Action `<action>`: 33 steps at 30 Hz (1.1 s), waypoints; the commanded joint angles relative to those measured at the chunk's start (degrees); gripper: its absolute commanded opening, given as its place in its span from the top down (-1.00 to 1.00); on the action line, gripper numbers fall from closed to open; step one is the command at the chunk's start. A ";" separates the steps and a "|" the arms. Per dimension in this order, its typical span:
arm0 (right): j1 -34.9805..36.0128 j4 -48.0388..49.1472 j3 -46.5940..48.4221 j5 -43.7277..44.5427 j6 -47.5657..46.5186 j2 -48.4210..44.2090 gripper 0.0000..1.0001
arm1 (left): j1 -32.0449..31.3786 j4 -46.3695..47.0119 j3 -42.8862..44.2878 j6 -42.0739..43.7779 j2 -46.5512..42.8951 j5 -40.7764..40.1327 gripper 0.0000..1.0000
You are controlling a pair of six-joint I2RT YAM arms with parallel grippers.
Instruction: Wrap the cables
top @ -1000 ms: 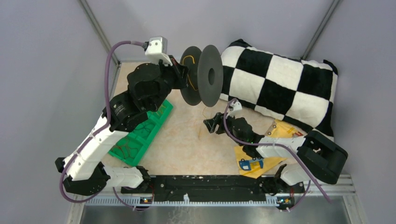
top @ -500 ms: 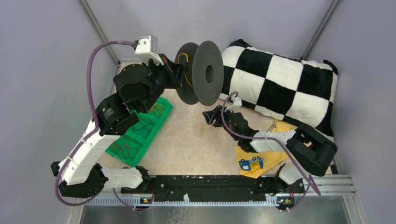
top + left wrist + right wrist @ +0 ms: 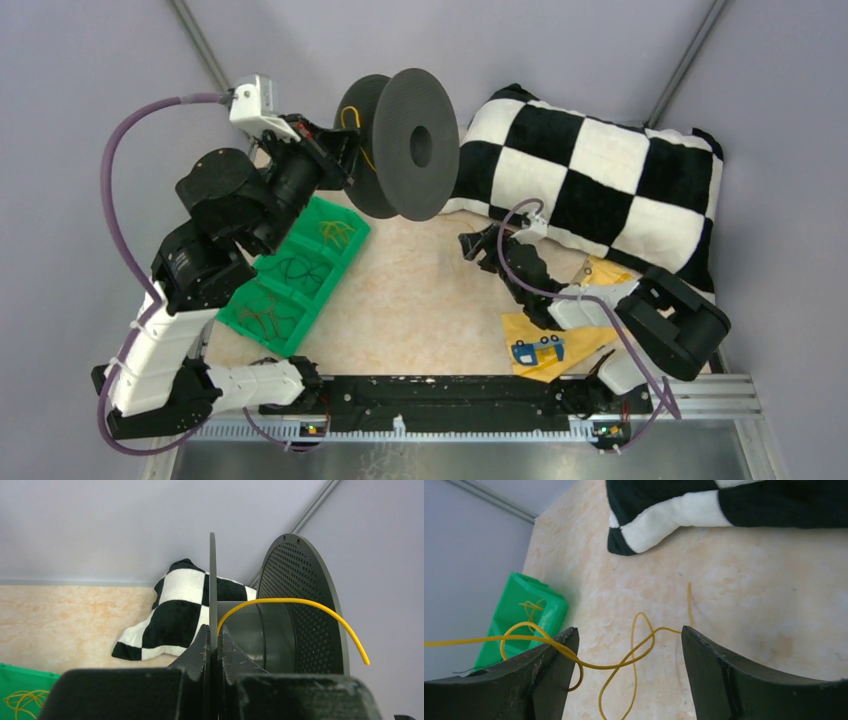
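A black spool hangs in the air at the back of the table, and my left gripper is shut on its near flange. In the left wrist view the fingers pinch that thin flange edge-on, and a yellow cable arcs out over the spool's core to a free end. My right gripper hovers low beside the pillow and is open. In its wrist view a loose loop of the cable crosses between the wide-apart fingers and rests against the left finger, ungripped.
A green compartment tray holding coiled wires lies on the left, also seen from the right wrist. A black-and-white checkered pillow fills the back right. A yellow packet lies under the right arm.
My left arm has swung the spool to the left and farther back. The right gripper has shifted right towards the pillow, and its jaws stand wider apart.
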 commanded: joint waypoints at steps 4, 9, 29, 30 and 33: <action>-6.18 -4.58 -4.55 4.22 2.02 -10.61 -0.63 | 0.09 6.20 3.10 1.44 -2.26 -2.08 1.00; -10.07 -16.57 -4.17 6.11 1.29 -16.57 -0.79 | 0.09 7.18 2.63 2.23 -2.55 -2.66 1.00; -15.70 -51.54 -4.07 -0.31 -7.28 -41.12 -0.87 | 0.09 13.75 -1.01 12.32 -2.88 -12.78 1.00; -15.72 -53.85 -3.56 -0.43 -7.96 -42.36 -0.87 | 0.06 13.95 -1.42 13.45 -2.74 -13.31 1.00; -15.75 -58.66 -2.57 -5.83 -10.20 -45.37 -0.87 | 0.09 15.94 -3.37 17.75 -1.65 -17.91 1.00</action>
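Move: The left hand holds the spool by the rim of its near flange; the spool's middle is about 6 cm ahead and 7 cm to the right, level with the fingers, with the green bin some 5 cm ahead, 22 cm to the left and 52 cm below. The loose cable tail hangs at the right hand's fingertips, about 2 cm ahead and 2 cm left. From that hand the checkered pillow lies roughly 14 cm ahead, 27 cm right and 6 cm lower; the spool is some 16 cm left, 2 cm back and 42 cm higher. The right hand spreads its already parted fingers nearly fully and swings about 15 cm to the right, away from the spool and the hanging tail, turning some 20 degrees clockwise, then draws back about 5 cm while part of that turn is undone. Meanwhile the left hand keeps its pinch on the flange and carries the raised spool about 5 cm left and slightly up, swinging it about 15 degrees counter-clockwise and tipping it up a little. ##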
